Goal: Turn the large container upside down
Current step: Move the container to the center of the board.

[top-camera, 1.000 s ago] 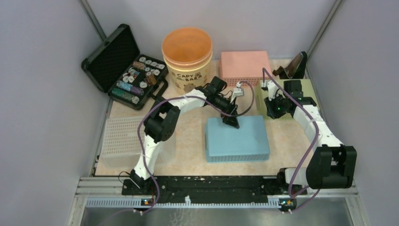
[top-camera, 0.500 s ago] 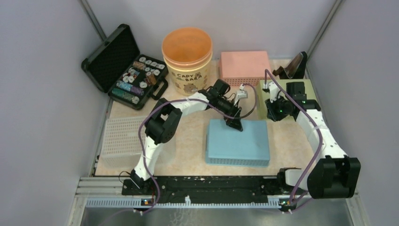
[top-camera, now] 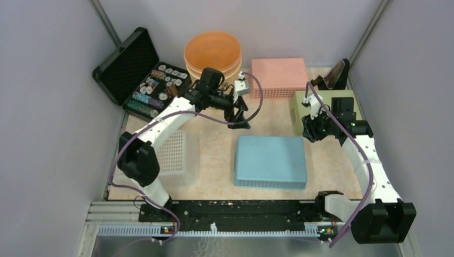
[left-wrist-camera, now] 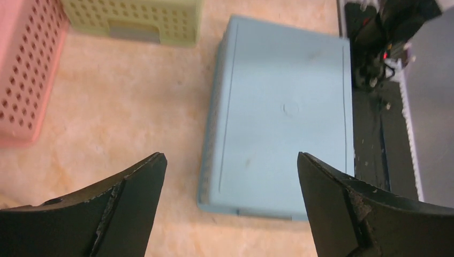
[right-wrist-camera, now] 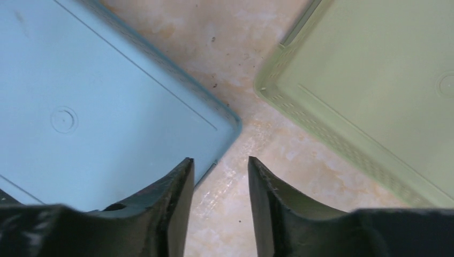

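Observation:
The large container (top-camera: 270, 160) is a light blue basket lying bottom-up in the middle of the table, flat base facing up. It also shows in the left wrist view (left-wrist-camera: 284, 118) and the right wrist view (right-wrist-camera: 80, 107). My left gripper (top-camera: 241, 114) hangs wide open above the table behind the container's far-left corner, with nothing between its fingers (left-wrist-camera: 230, 156). My right gripper (top-camera: 310, 132) is over the gap beside the container's far-right corner. It is partly open and empty (right-wrist-camera: 219, 159).
A green basket (top-camera: 298, 107) lies bottom-up to the right, close to my right gripper. A pink basket (top-camera: 278, 75) and an orange tub (top-camera: 213, 51) stand at the back. An open black case (top-camera: 144, 80) sits back left, a white basket (top-camera: 179, 160) front left.
My left arm has lifted off the blue container's far edge and swung back and left toward the orange tub. My right gripper's jaws have spread apart.

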Controlling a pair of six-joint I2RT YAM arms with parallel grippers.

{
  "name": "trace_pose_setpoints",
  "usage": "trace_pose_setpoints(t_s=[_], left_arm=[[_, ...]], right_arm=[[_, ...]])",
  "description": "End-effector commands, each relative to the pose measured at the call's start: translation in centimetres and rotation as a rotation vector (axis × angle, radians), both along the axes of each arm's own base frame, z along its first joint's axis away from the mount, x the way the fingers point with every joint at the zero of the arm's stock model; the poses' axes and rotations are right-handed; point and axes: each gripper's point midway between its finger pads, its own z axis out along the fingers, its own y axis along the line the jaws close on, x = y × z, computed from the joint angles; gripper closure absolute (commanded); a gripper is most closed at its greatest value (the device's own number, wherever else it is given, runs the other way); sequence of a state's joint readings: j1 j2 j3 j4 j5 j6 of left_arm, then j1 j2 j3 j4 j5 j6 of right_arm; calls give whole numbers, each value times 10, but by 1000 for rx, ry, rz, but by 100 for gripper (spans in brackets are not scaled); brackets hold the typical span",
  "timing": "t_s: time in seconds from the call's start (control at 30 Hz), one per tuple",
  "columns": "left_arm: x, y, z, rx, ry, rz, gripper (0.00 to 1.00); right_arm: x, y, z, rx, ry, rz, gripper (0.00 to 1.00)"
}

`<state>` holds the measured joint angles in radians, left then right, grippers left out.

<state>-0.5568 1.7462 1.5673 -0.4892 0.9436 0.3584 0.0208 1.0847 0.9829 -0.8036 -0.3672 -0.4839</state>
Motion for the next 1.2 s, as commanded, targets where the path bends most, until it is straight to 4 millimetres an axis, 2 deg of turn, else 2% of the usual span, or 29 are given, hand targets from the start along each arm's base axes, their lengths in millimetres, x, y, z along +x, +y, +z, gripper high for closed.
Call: trace_pose_setpoints(t_s=[0.0, 0.1, 0.23, 0.43, 0.57, 0.77, 0.87, 1.03, 1.17], left_arm=[[-33, 54, -72, 266, -29, -50, 1], [-41, 72, -96, 322, -62, -48, 2], [-46, 75, -125, 343, -79, -32, 3], [-48, 61, -152, 355, -44, -55, 4], [-60, 45, -162, 340, -26, -91, 4], [-90, 28, -180, 370, 35, -161, 1], [-95, 17, -178, 360, 49, -157, 1], [-90, -3, -165, 329, 76, -119, 1], [-90, -19, -161, 314, 95, -103, 1]], right_arm=[[-4, 10, 30, 56, -71, 35, 52], [-10, 17, 39, 91, -67, 56, 39], [-14, 24, 55, 134, -83, 59, 36], [-26, 27, 71, 156, -115, 65, 35], [-33, 21, 75, 125, -128, 54, 34], [-44, -6, 81, -25, -135, -5, 34], [-58, -23, 71, -134, -80, -6, 33], [-83, -56, 25, -307, 100, -45, 32], [-101, -59, -4, -325, 211, -40, 31]])
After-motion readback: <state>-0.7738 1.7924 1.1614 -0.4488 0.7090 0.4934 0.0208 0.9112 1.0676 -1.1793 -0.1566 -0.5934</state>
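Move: To the left hand's lower right sits the upturned blue container, its middle about 10 cm back, 9 cm to the right and 20 cm below. The green container stands roughly 10 cm ahead and 31 cm right of this hand, the pink one some 26 cm ahead and 13 cm right, the white one 9 cm back and 37 cm left. From the right hand, the blue container's middle is about 5 cm back, 18 cm left and 12 cm below. Sinking about 15 cm while swinging some 8 cm left and back, the wide-open left hand tips its fingers down about 20 degrees beside the blue container's left side, then turns back to the right and pushes that side along some 7 cm, easing farther back. The right hand opens wider, rises clear, then swings back and right and dips again. ##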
